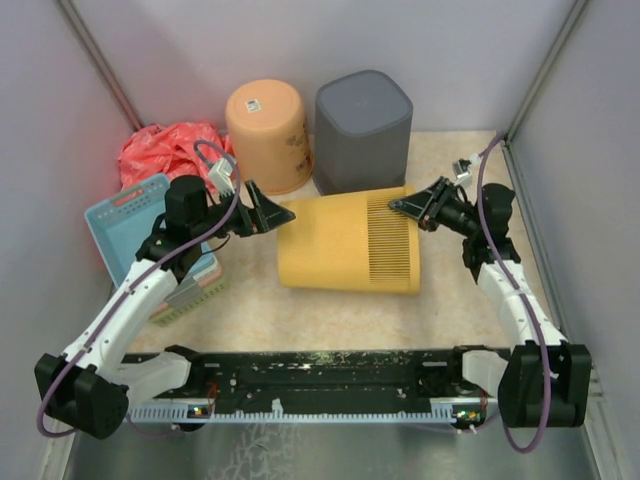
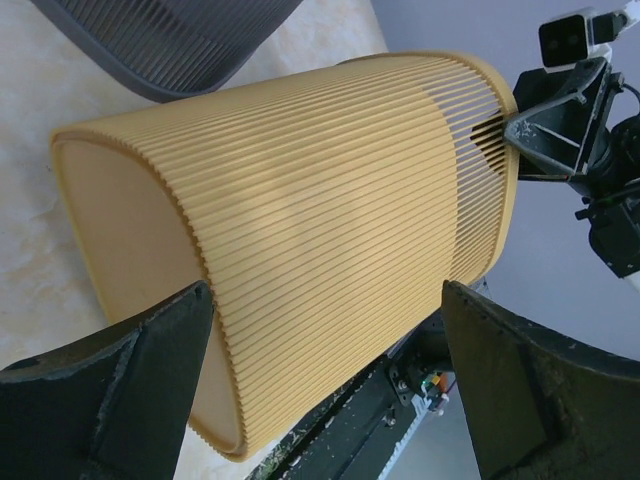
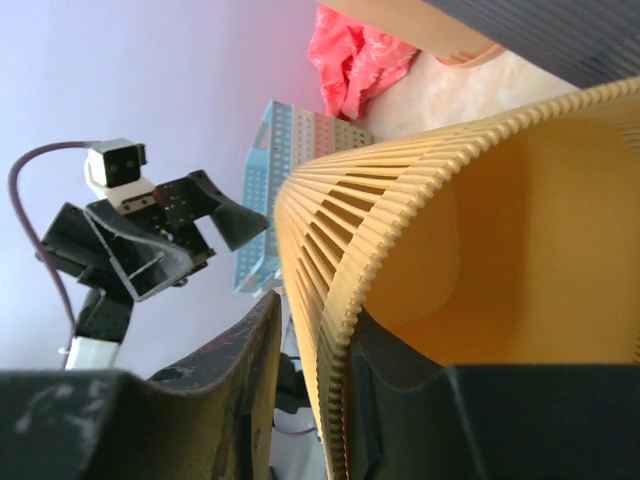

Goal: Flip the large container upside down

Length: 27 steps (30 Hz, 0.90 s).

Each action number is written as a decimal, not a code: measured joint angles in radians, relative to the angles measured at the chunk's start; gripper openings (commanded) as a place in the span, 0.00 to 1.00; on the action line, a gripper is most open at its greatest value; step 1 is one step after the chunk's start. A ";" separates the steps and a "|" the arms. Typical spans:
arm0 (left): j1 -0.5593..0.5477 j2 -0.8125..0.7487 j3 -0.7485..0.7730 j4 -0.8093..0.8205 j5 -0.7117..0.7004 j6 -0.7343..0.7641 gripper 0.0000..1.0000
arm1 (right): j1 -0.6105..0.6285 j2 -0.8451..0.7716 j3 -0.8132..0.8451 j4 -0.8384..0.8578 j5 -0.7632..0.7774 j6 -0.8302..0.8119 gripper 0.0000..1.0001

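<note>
The large container [image 1: 345,243], yellow with a ribbed, slotted wall, lies on its side mid-table, its closed base to the left and its open mouth to the right. My left gripper [image 1: 268,212] is wide open just off the base end. In the left wrist view the container [image 2: 330,230] fills the space ahead of that gripper [image 2: 328,290], and neither finger touches it. My right gripper [image 1: 405,207] is at the mouth's upper rim. In the right wrist view the right gripper [image 3: 315,315] straddles the rim [image 3: 400,200], one finger inside against the wall, the outer finger a little apart from it.
An upturned orange bucket [image 1: 268,135] and a grey container [image 1: 363,130] stand close behind the yellow one. A red bag [image 1: 165,150] lies at the back left. A blue basket [image 1: 130,225] rests on a green one [image 1: 195,295] under the left arm. Walls enclose three sides.
</note>
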 measured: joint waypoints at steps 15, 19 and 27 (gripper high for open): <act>0.000 0.029 -0.054 -0.070 0.042 0.022 1.00 | -0.001 0.042 0.251 -0.585 0.190 -0.556 0.57; 0.000 0.084 -0.072 -0.031 0.097 0.014 1.00 | 0.000 0.010 0.251 -0.687 0.263 -0.636 0.57; 0.001 0.130 -0.073 0.017 0.151 0.001 1.00 | 0.000 -0.080 0.249 -0.795 0.341 -0.691 0.43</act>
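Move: The large yellow container lies on its side between the hands: its middle is about 13 cm right of the left hand, 4 cm back and 10 cm below. From the right hand, at its rim, that middle is about 12 cm left, 5 cm back and 10 cm down. From the left hand, the grey container stands 17 cm ahead and 16 cm right, the orange container 18 cm ahead and 3 cm left. Left hand sinks some 6 cm beside the closed end; right opens, frees the rim, rolling about 35 degrees. ##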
